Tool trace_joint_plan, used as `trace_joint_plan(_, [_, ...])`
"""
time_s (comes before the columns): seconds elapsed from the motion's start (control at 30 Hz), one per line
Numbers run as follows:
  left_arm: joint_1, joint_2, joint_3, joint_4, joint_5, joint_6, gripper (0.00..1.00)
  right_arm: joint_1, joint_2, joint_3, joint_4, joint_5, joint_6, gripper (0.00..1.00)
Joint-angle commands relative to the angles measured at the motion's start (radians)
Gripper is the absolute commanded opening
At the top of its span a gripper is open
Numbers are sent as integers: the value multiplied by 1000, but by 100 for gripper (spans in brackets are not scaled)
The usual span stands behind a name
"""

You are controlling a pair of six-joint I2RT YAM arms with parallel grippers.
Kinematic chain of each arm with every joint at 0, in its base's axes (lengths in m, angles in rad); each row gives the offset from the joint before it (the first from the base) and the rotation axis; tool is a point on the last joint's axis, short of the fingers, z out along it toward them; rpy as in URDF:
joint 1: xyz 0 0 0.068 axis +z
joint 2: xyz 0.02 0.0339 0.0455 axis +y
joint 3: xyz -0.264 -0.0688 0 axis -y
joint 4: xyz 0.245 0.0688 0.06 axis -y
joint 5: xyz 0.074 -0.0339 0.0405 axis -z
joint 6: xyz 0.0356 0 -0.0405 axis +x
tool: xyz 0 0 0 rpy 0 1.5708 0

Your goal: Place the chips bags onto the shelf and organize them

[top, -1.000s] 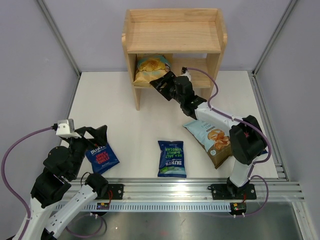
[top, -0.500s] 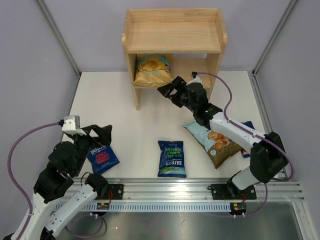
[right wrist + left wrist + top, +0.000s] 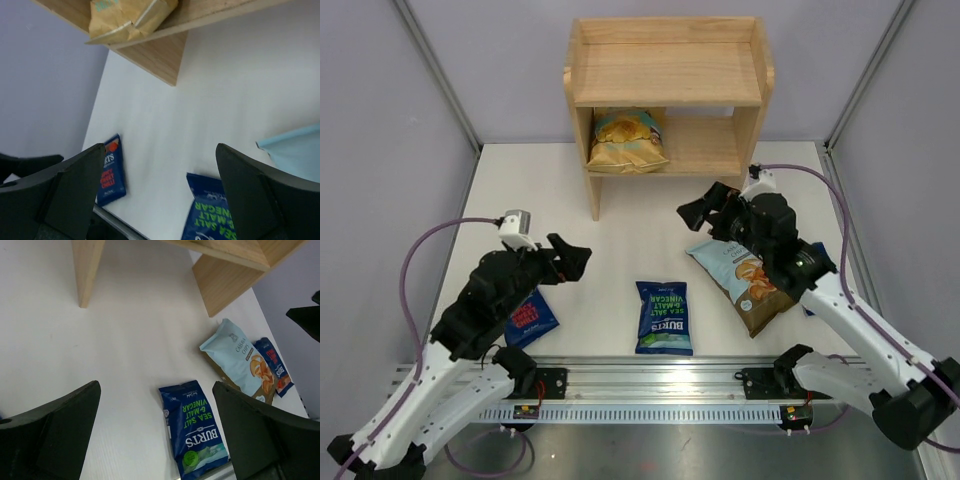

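Observation:
The wooden shelf [image 3: 665, 75] stands at the back, and a yellow chips bag [image 3: 628, 140] lies on the left of its lower tier. Flat on the table are a green-lettered Burts bag [image 3: 664, 316], a light-blue Cassava bag [image 3: 748, 283] and a red-lettered Burts bag [image 3: 525, 318] partly under my left arm. Another red-lettered bag [image 3: 272, 365] lies beyond the Cassava bag. My left gripper [image 3: 578, 258] hovers open left of the green-lettered bag [image 3: 195, 427], holding nothing. My right gripper [image 3: 692, 214] is open and empty, above the table in front of the shelf's right leg, just behind the Cassava bag.
An aluminium rail [image 3: 650, 380] with both arm bases runs along the near edge. Grey enclosure walls and slanted frame posts [image 3: 440, 80] close in the sides. The shelf's upper tier and the right half of its lower tier [image 3: 705, 145] hold nothing.
My right gripper has drawn back from the shelf toward the near right, opening wider, and the yellow bag stays on the lower tier. My left gripper has swung right, covering more of the red-lettered bag.

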Motion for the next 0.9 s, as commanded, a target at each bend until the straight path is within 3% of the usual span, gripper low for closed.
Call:
trace_joint_plan(0.0, [-1,118,-35,226,172,-97,99,-4,-106,13,-271,29,-148,99])
trace_joint_plan(0.4, [-16,719,-47,768,544,-288,99,-4,-447,-4,-531,97,-202,99])
trace_joint_plan(0.63, [-69,1010,71,866,576,-274,99,-4,-623,-24,-540,63,-193,99])
trace_joint_plan(0.87, [-87,1235,210,906,643,-262,99,-4,-674,-18,-555,17,-179,99])
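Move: The light-blue cassava chips bag lies well to the left hand's right: its middle is some 40 cm over, about level front to back and 24 cm below the fingers. The sea salt bag lies nearer, roughly 21 cm right and 9 cm back. Another blue bag pokes out about 15 cm to the right of the cassava bag. From the right hand the cassava bag is some 13 cm right, 8 cm back and 26 cm down. The cassava chips bag draws the left hand in: with fingers still wide open and empty, it sweeps about 23 cm right while sinking 15 cm and edging forward, past the far side of the sea salt bag, swinging some 30 degrees clockwise as the fingers tip down. The open right hand clears away from the shelf, 14 cm back and 11 cm right, rising a little at the end. ##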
